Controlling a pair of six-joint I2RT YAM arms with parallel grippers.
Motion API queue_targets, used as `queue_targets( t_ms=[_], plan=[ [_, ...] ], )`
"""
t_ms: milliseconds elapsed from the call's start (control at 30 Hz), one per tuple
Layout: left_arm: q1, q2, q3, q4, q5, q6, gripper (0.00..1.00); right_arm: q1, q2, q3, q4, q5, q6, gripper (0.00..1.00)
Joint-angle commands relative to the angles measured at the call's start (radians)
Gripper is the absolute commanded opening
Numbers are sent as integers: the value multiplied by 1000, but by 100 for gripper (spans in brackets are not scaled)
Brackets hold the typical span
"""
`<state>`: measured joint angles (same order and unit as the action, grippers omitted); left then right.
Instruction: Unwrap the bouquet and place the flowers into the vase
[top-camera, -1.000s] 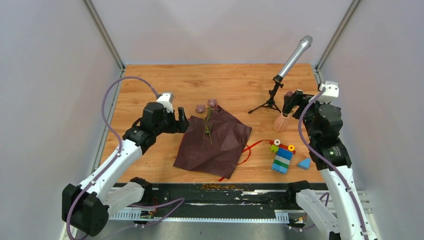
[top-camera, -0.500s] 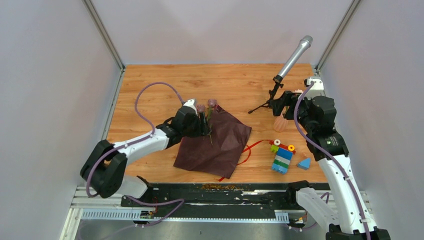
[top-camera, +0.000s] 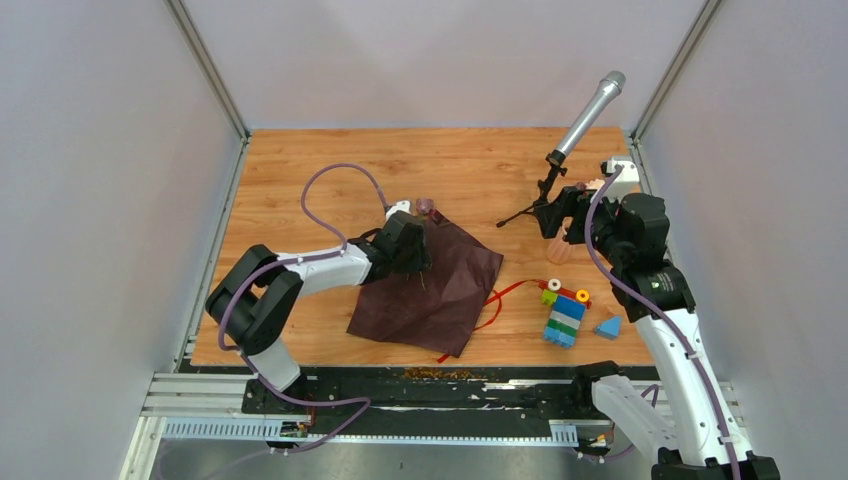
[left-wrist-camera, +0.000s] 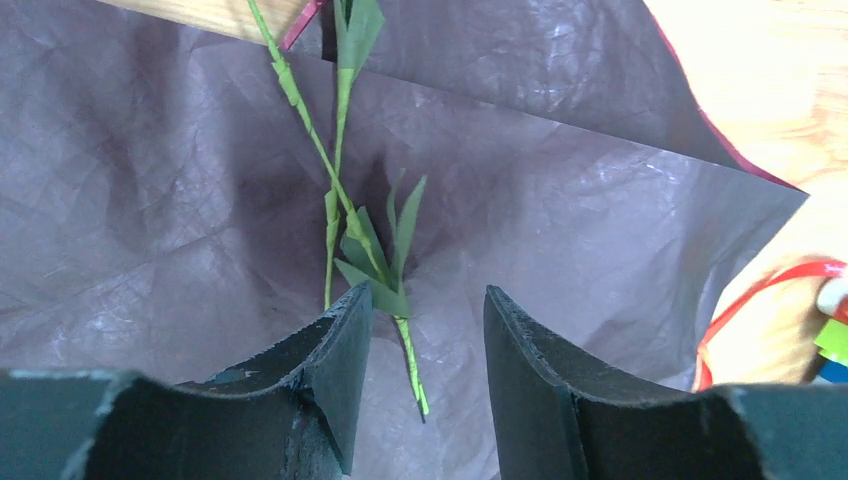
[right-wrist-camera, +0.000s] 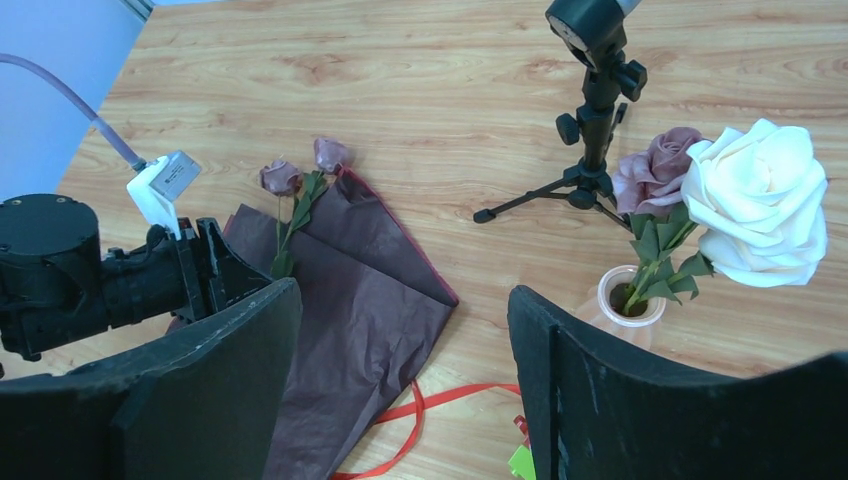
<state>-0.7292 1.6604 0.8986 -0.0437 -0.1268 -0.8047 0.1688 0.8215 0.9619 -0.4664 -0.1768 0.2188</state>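
The bouquet's maroon wrapping paper lies spread open on the table. Two mauve flowers rest on its far-left edge, their thin green stems running down the paper. My left gripper is low over the paper, and its jaws stand apart on either side of a stem end without pinching it. The peach vase holds a cream rose and a mauve rose. My right gripper hovers open and empty beside the vase.
A loose red ribbon trails from the paper's right edge. A colourful brick stack and a blue wedge sit front right. A microphone on its tripod stands just behind the vase. Grey walls close in on both sides.
My left arm has reached right onto the paper and lowered over the stems, and its jaws have narrowed round them. The right gripper has drawn slightly left by the vase.
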Motion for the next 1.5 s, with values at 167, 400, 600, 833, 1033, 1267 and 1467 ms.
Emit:
queue_targets(
  t_ms=[167,400,600,833,1033,1267,1467],
  plan=[
    [-16,32,62,-43,-89,0,51,0,19,-5,31,-43,0,76],
    [-16,48,66,-60,-103,12,48,-1,39,-1,38,-60,6,76],
    [-17,70,67,-54,-85,12,41,0,47,-12,54,-74,23,75],
    [-16,68,50,-40,-84,-4,30,0,42,-17,53,-82,25,75],
    [-16,60,34,-22,-85,-25,17,-1,41,-24,54,-85,31,75],
    [-17,6,-3,21,-76,-58,0,0,37,-25,49,-87,30,75],
    [-16,-113,-77,153,-70,-67,0,-1,36,-23,51,-105,31,75]
  ],
)
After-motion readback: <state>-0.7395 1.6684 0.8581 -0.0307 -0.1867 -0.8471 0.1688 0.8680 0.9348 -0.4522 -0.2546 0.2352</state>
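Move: The two remaining flowers lie on the wrapping paper. The part of their stems to grasp is about 1 cm ahead of the left gripper, 1 cm to its left and 3 cm below. Their mauve heads are some 12 cm ahead and 2 cm to the left; the vase stands about 25 cm to the right and 2 cm ahead. From the right gripper the stems lie roughly 26 cm left, 1 cm ahead and 26 cm below. Sink the half-open left gripper about 2 cm onto the flower stems, edging 1 cm left and rolling its left side up some 5 degrees. Stay low and shut the fingers fully, pinching the stems between the tips, then just begin to rise. Meanwhile ease the empty, open right gripper 2 cm down and slightly left. ##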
